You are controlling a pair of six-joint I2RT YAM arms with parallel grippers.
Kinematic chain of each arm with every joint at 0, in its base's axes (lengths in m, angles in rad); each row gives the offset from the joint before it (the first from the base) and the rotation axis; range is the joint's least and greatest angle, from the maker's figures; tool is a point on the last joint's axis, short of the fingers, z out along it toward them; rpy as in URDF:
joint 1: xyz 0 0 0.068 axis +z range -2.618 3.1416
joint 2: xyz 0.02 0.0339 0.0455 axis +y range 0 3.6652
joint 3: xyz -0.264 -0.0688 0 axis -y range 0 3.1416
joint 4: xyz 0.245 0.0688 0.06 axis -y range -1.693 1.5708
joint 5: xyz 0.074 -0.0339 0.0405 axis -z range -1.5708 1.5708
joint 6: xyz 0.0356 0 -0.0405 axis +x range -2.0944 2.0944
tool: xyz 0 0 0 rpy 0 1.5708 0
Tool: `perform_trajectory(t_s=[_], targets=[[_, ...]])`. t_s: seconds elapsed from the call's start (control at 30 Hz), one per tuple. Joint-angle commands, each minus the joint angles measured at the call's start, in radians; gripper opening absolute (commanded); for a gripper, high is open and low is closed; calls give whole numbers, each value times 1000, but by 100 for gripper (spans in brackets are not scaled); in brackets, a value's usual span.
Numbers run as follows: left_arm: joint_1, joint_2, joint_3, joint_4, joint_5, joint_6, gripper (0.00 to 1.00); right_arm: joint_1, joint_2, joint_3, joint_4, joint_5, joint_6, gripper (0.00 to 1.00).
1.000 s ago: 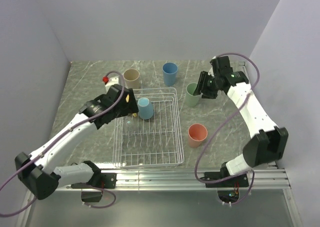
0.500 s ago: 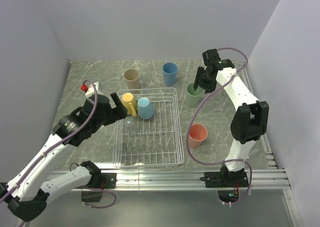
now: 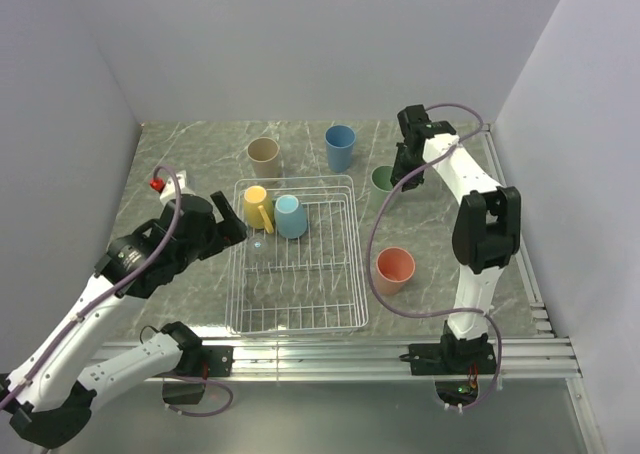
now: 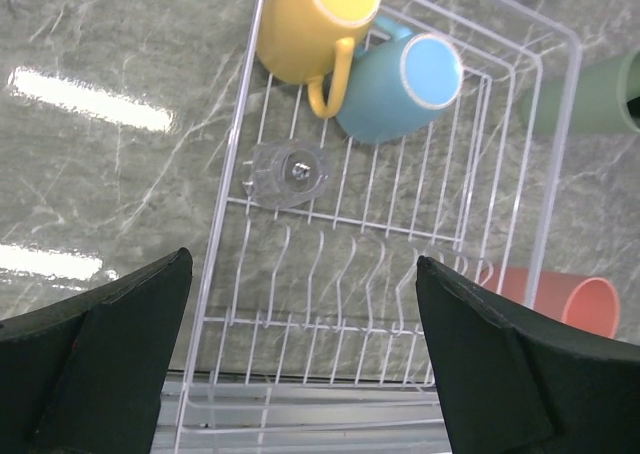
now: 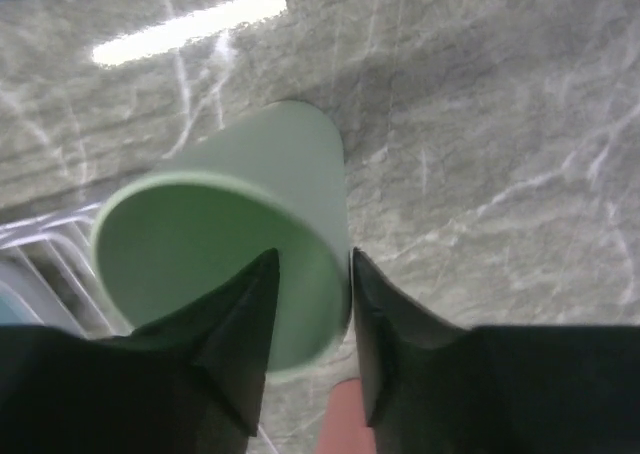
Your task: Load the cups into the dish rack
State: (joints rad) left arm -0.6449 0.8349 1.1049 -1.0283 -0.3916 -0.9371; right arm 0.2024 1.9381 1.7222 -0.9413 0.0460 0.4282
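The white wire dish rack (image 3: 345, 274) lies mid-table and holds the yellow mug (image 3: 257, 206) and the light-blue mug (image 3: 290, 216) at its far end. Both mugs show in the left wrist view, yellow (image 4: 310, 24) and light-blue (image 4: 400, 86). The beige cup (image 3: 264, 156), blue cup (image 3: 340, 146), green cup (image 3: 383, 179) and salmon cup (image 3: 394, 269) stand on the table. My left gripper (image 3: 232, 219) is open and empty at the rack's left side. My right gripper (image 5: 312, 259) straddles the green cup's (image 5: 250, 194) wall, one finger inside and one outside, with a narrow gap left.
The rack's near half shows bare wire prongs (image 4: 340, 274). A small clear plastic fitting (image 4: 290, 172) sits on the rack floor near the mugs. Grey walls close in the marble table on three sides, and a metal rail (image 3: 380, 354) runs along the near edge.
My left gripper has let go of the yellow mug in the rack and pulled back to the left. My right gripper has moved onto the green cup's rim and narrowed.
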Motion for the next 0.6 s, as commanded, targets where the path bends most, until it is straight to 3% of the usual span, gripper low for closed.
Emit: perform_trajectory(t_s=[0.0, 0.03, 0.07, 0.13, 0.43, 0.57], targets=[[4, 7, 84, -13, -29, -14, 99, -8, 36, 47, 19, 28, 4, 30], [2, 9, 93, -13, -27, -14, 99, -9, 35, 45, 25, 26, 4, 23], [4, 15, 111, -13, -24, -14, 99, -9, 30, 45, 27, 26, 3, 9], [4, 20, 128, 11, -9, -5, 99, -9, 22, 45, 29, 22, 3, 1], [5, 26, 184, 281, 178, 104, 99, -14, -118, 147, -25, -40, 64, 0], [55, 78, 208, 458, 367, 84, 100, -11, -206, 235, -36, -234, 154, 0]])
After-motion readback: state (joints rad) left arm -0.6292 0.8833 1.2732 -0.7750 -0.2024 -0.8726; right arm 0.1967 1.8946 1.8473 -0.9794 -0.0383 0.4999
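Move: Just left of the right hand's fingertips, which already straddle the green cup's right rim wall, the cup's middle lies about 4 cm left and 5 cm down. The blue cup is some 14 cm left and 8 cm ahead of that hand, the coral cup roughly 21 cm back and 1 cm left. From the left hand, the green cup lies about 20 cm ahead, 30 cm right and 18 cm lower; the light-blue mug is 14 cm ahead and 10 cm right. Sinking about 2 cm, the right hand pinches the green cup's right wall, one finger inside and one outside, and briefly holds there. It then lifts the cup by some 7 cm, tilting and drifting slightly left. The left hand, empty and wide open, rises about 10 cm from over the rack while swinging 5 cm right towards the cup, tips turning up. ##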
